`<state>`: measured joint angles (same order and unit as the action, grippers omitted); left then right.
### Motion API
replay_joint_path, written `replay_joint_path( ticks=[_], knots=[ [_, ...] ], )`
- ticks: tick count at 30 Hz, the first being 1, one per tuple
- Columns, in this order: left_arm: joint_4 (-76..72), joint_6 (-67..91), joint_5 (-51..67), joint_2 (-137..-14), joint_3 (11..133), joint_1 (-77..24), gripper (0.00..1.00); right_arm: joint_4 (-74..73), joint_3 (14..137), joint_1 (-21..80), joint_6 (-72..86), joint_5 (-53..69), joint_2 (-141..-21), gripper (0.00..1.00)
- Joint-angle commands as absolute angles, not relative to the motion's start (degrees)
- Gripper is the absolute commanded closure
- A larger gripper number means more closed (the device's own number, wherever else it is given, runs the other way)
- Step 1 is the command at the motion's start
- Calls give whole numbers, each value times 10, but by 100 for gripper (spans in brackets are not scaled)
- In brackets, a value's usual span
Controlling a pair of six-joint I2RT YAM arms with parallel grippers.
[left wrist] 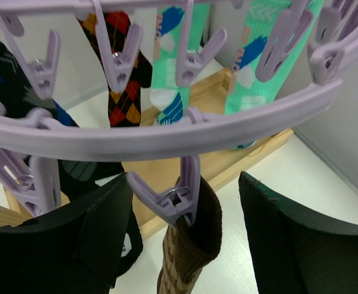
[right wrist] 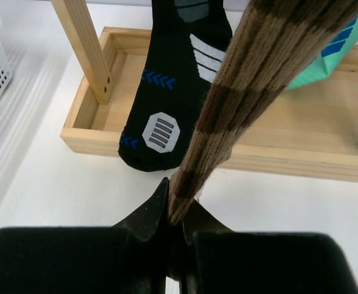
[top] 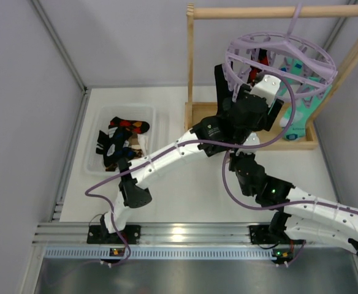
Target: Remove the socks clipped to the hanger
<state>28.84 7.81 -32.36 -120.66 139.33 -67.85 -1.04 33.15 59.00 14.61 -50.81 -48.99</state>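
Observation:
The lilac hanger (top: 281, 58) hangs from a wooden rail, its ring (left wrist: 167, 138) crossing the left wrist view. A brown striped sock (left wrist: 194, 245) hangs from a peg (left wrist: 167, 202) on the ring's near side. My left gripper (left wrist: 184, 190) is open, its fingers on either side of that peg and the sock's cuff, touching neither. My right gripper (right wrist: 174, 214) is shut on the brown striped sock's (right wrist: 258, 67) lower end, which runs up taut. Also clipped are a black sock with orange-red diamonds (left wrist: 124, 79), turquoise socks (left wrist: 262, 67) and a black sock with blue marks (right wrist: 179, 92).
The wooden frame's base tray (right wrist: 289, 159) and upright post (right wrist: 84, 43) stand just behind the hanging socks. A white basket (top: 96, 128) holding several socks sits on the table to the left. Grey walls close in on both sides.

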Motion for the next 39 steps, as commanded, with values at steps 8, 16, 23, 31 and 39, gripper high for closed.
replay_joint_path(
  ticks=[8,16,23,31,39],
  knots=[
    [265,82,-343,-1189,1396,-676,29,5,365,606,153,-525,-505,100],
    [238,69,-369,-1195,1409,-676,29,9,363,609,154,-523,-517,100],
    [224,62,-371,-1204,1409,-672,41,10,364,613,153,-519,-512,100],
    [221,64,-365,-1209,1409,-663,58,9,360,618,157,-519,-512,100],
    [222,63,-356,-1204,1405,-660,85,2,336,621,177,-522,-484,100]
  ],
)
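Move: The clip holding the brown sock sits between the left hand's open fingertips, about 2 cm ahead, 1 cm left and 1 cm above. From that hand, the black sock hangs some 6 cm ahead, 7 cm left and 8 cm lower, and the red argyle sock about 11 cm ahead, 2 cm right and 3 cm lower. From the right hand, already pinching the brown sock, the clip is about 5 cm ahead, 5 cm right and 15 cm up. Left hand dips, rises some 3 cm, eases forward-left and squeezes the clip's handles; right keeps pinching the sock. ##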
